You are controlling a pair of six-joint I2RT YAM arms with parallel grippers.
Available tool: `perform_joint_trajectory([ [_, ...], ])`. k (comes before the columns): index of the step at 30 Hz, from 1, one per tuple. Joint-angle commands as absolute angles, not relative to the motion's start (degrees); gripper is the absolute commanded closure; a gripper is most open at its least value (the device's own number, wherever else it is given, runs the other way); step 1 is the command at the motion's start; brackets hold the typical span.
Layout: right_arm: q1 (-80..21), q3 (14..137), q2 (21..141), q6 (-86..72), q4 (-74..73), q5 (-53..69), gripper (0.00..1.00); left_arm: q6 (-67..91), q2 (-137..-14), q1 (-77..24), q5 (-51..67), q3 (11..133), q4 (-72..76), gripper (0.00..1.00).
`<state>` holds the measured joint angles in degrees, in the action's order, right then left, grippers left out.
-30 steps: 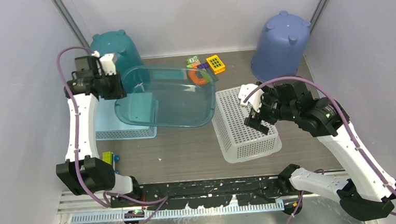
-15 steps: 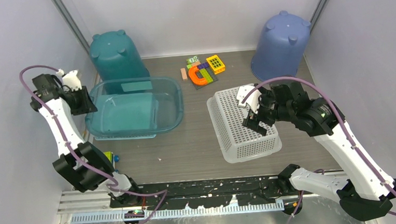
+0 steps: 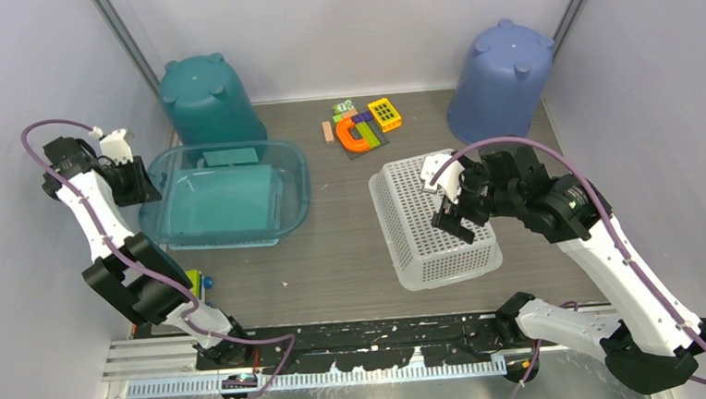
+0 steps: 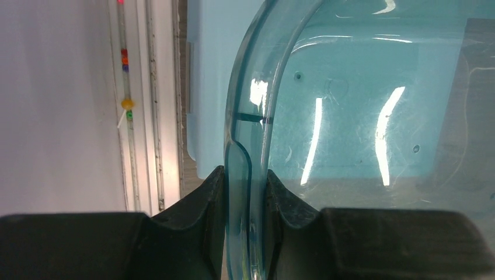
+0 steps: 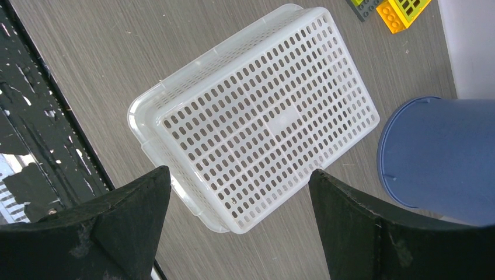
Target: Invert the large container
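The large container (image 3: pixel 224 193) is a clear teal tub lying flat on the left of the table, over a pale blue slotted basket (image 3: pixel 213 241). Its mouth faces up. My left gripper (image 3: pixel 140 185) is at its left end, shut on the rim. In the left wrist view both black fingers (image 4: pixel 204 198) press on the curved rim (image 4: pixel 248 116) of the container, with my left gripper (image 4: pixel 245 175) around it. My right gripper (image 3: pixel 452 212) hangs open above the white basket (image 3: pixel 434 218), holding nothing, and in its wrist view the right gripper (image 5: pixel 239 171) stays apart from the basket (image 5: pixel 262 116).
An upturned teal bucket (image 3: pixel 209 97) stands just behind the container. An upturned blue bucket (image 3: pixel 499 75) stands at the back right. Coloured toy bricks (image 3: pixel 363 125) lie at the back centre. A small yellow and blue piece (image 3: pixel 197 281) lies near the left arm's base.
The container was raised and tilted towards the middle; it has swung left and down to lie flat. My left arm moved out to the left with it. The right arm hardly moved.
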<state>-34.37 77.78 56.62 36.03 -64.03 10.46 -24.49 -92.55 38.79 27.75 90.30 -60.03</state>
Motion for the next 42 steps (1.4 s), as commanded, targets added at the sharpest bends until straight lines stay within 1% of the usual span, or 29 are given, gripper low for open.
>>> perform_joint_trajectory([
  [1, -34.1, 77.7, 56.0, 35.4, -61.9, 11.7, 0.08, -23.7, -91.5, 39.2, 32.0, 90.3, -54.0, 1.00],
  [18, -34.0, 77.0, 56.4, 35.2, -61.9, 12.5, 0.08, -21.4, -95.9, 39.3, 32.0, 88.6, -47.5, 0.99],
  [22, -33.9, 77.1, 56.6, 35.3, -62.0, 12.7, 0.08, -21.4, -96.6, 39.3, 31.1, 88.6, -46.8, 0.92],
  [26, -33.9, 77.3, 56.9, 35.2, -62.1, 13.0, 0.08, -21.4, -97.0, 39.5, 29.6, 88.9, -46.5, 0.78],
  [29, -34.0, 77.5, 57.0, 35.2, -62.3, 13.2, 0.08, -21.4, -97.3, 39.7, 28.9, 89.4, -46.5, 0.69],
  [32, -33.9, 77.6, 57.2, 35.2, -62.4, 13.4, 0.08, -21.0, -97.5, 40.0, 28.3, 89.9, -46.5, 0.63],
  [34, -33.9, 77.6, 57.3, 35.2, -62.5, 13.5, 0.08, -20.8, -97.5, 40.3, 28.2, 90.1, -46.6, 0.56],
  [40, -33.9, 77.3, 57.6, 35.0, -62.1, 14.0, 0.08, -20.4, -97.0, 40.6, 28.4, 90.9, -47.3, 0.51],
  [42, -33.9, 77.1, 57.8, 34.8, -61.6, 14.0, 0.07, -20.2, -96.3, 40.9, 29.0, 91.4, -47.9, 0.45],
])
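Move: The left hand, its fingers shut on the clear teal tub's left rim, has the light-blue basket, on which the tub is to be set down, about 16 cm to its right, some 2 cm back and 16 cm below. From this hand, the teal bucket stands roughly 19 cm ahead, 15 cm to the right and 8 cm lower, and the green toy car about 21 cm back, 7 cm right and 20 cm below. From the idle right hand the blue basket lies some 56 cm left, 9 cm ahead and 24 cm below. Still pinching the clear tub by its left rim, the left hand shifts it forward about 3 cm and left about 2.5 cm, with the height almost unchanged at first, then sinking roughly 2.5 cm to set the tub down on the upturned blue basket. It then stops sinking and spreads its fingers to about twice their gap, letting go of the rim while drifting another centimetre left, so that the fingers end astride it. ##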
